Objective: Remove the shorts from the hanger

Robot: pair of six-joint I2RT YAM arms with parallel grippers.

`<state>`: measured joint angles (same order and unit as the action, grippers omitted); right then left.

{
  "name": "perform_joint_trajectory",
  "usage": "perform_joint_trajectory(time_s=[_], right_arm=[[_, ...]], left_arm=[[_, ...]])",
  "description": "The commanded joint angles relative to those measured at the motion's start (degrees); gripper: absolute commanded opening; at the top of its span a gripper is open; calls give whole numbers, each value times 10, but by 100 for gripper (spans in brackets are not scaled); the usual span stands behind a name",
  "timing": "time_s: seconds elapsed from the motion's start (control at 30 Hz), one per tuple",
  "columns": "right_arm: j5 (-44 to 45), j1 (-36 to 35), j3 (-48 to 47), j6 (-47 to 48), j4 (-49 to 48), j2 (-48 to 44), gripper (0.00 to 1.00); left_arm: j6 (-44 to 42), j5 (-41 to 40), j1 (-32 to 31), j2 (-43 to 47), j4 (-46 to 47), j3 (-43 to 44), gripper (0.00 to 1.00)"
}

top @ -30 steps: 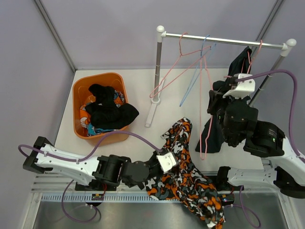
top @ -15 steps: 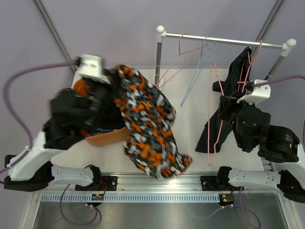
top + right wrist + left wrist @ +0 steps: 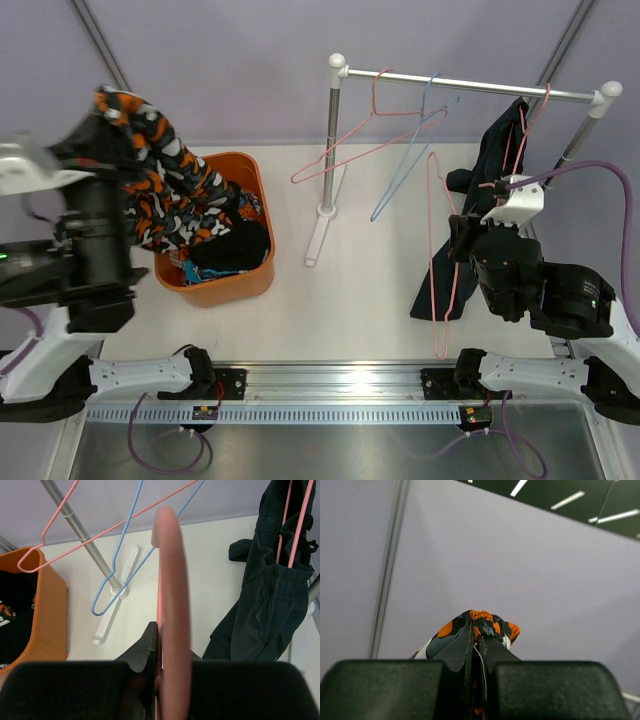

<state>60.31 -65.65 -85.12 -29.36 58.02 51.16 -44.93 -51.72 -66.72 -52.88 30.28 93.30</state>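
My left gripper (image 3: 478,635) is shut on a bunched edge of the orange, black and white camouflage shorts (image 3: 487,622). In the top view that arm is raised at the far left. The camouflage shorts (image 3: 165,190) drape from it down into the orange basket (image 3: 250,282). Black shorts (image 3: 238,245) and a teal patterned pair (image 3: 203,273) lie in the basket. My right gripper (image 3: 159,630) is shut on a bare pink hanger (image 3: 172,580) (image 3: 433,300), which hangs down in front of the right arm. Dark navy shorts (image 3: 497,160) hang on another pink hanger at the rail's right end.
A metal clothes rail (image 3: 470,86) crosses the back on two posts, with its left foot (image 3: 318,235) on the table. An empty pink hanger (image 3: 350,155) and a blue hanger (image 3: 405,170) dangle from it. Purple walls close in the back and sides.
The left arm has swung the camouflage shorts from the front middle of the table up and left, over the basket. The right gripper keeps the pink hanger, shifted slightly.
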Motion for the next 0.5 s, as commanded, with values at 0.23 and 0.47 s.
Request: perform_joint_trajectory(time_s=[0.23,0.47], right_arm=[[-13,3,29,-61,21,-27,0],[-17,3,31,-82,56,-60,0]], left_arm=[[400,121,226,-47,-285,-192,2],[723,328,463,-180,-540,-122,0]])
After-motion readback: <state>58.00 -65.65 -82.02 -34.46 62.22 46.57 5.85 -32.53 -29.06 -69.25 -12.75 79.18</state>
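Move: The orange basket, where the left hand is taking the patterned shorts, stands about 22 cm ahead, 2 cm to its left and some 60 cm below. The rack's left foot is about 25 cm ahead, 26 cm right and 65 cm below that hand. From the right hand, which holds an empty pink hanger, the basket lies roughly 20 cm ahead, 49 cm left and 32 cm below. Left hand swings the held shorts down 25 cm, forward 20, slightly right, tipping downward towards the basket. ##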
